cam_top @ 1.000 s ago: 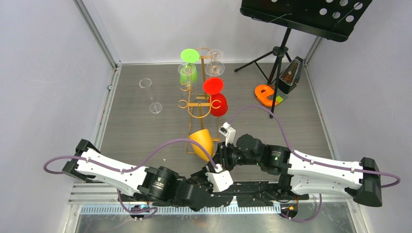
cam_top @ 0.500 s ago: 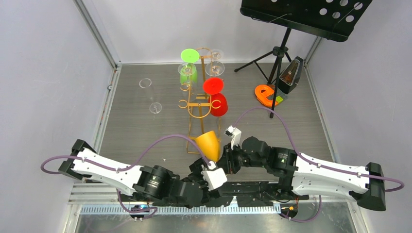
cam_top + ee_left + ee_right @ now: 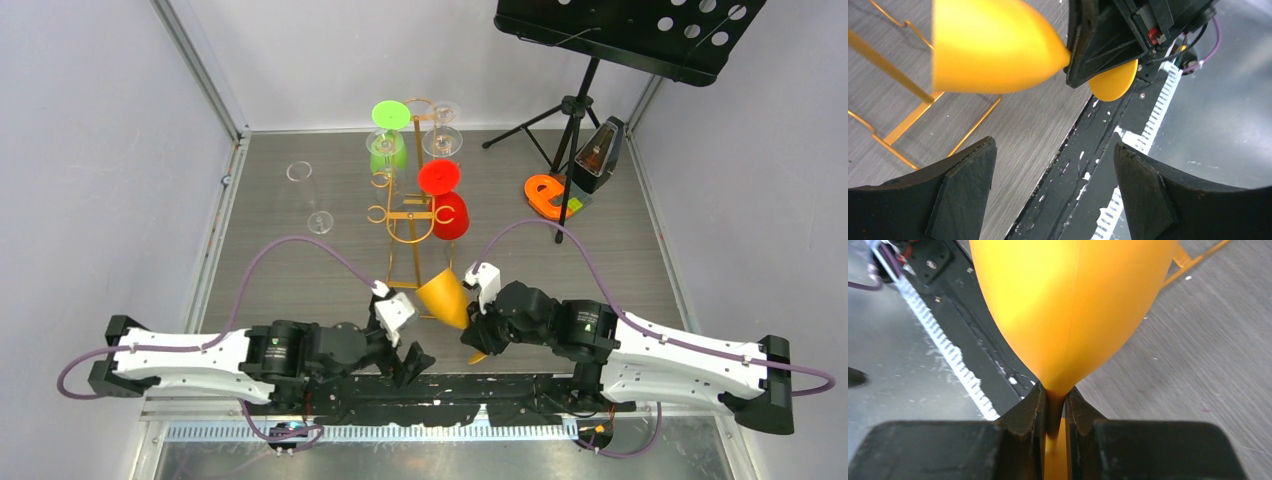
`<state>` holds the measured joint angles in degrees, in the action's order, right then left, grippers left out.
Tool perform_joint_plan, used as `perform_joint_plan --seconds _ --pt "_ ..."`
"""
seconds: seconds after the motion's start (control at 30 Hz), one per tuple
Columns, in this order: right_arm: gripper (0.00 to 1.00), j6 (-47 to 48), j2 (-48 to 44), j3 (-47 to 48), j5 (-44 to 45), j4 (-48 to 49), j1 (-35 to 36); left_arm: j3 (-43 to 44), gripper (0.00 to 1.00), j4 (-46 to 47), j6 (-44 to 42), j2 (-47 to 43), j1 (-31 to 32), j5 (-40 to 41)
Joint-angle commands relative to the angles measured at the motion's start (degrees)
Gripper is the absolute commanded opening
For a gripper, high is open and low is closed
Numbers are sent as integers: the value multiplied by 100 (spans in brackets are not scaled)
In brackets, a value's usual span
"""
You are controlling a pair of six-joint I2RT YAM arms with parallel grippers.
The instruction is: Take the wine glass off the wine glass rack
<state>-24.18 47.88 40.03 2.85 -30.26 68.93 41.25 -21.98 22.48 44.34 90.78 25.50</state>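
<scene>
The yellow wine glass (image 3: 443,297) is off the gold wine glass rack (image 3: 410,215) and hangs tilted over the near table edge, bowl pointing toward the rack's base. My right gripper (image 3: 476,338) is shut on its thin stem just below the bowl (image 3: 1073,305), as the right wrist view shows around the gripper (image 3: 1053,410). The glass's round foot (image 3: 1113,80) sticks out behind the right fingers. My left gripper (image 3: 405,338) is open and empty, left of the glass and apart from it. In its wrist view the left gripper (image 3: 1054,185) has the bowl (image 3: 993,45) above it.
A green glass (image 3: 385,150), a red glass (image 3: 447,208) and clear glasses (image 3: 441,135) hang on the rack. Another clear glass (image 3: 310,200) stands on the table to the left. A black music stand (image 3: 590,90), a metronome (image 3: 598,155) and an orange object (image 3: 545,195) stand at the back right.
My left gripper opened, let go of the yellow glass and drew back to the left. The right gripper kept its hold on the stem and shifted the glass slightly right.
</scene>
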Motion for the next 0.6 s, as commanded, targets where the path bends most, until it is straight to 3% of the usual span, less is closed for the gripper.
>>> perform_joint_plan --seconds 0.0,0.2,0.57 --pt "6 712 -27 284 434 -334 25 -236 87 601 463 -571 -487 -660" --pt "6 1218 10 508 565 -610 24 -376 89 509 1016 -1052 -1403 -1178" --pt "6 2315 26 810 992 -847 457 -1056 87 972 2111 -1604 -3578 -3055"
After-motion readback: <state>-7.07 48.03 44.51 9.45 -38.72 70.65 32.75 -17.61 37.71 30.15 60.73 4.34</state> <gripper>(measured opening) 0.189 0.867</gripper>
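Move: The yellow wine glass, pinched at its stem by the right fingers, has its middle about 9 cm ahead of the left hand, 7 cm to its right and some 3 cm lower. From the left hand, the rack's near foot bar is roughly 15 cm straight ahead and 20 cm below; the red glass hangs some 27 cm ahead, 6 cm right and 2 cm lower. From the right hand, the yellow glass's middle is 3 cm ahead, 3 cm left and 3 cm above. The left hand, fingers still wide open and empty, swings forward about 6 cm and left about 4 cm, arching up a couple of centimetres and sinking partway back, so that it backs off from the yellow glass yet comes round towards the side its mouth faces, the wrist turning some 30 degrees. Meanwhile the right hand keeps its pinch on the stem and shifts nearly 3 cm right and a little forward, dipping about a centimetre before rising again, while its wrist turns about 20 degrees and swings the bowl's mouth towards the left hand. ##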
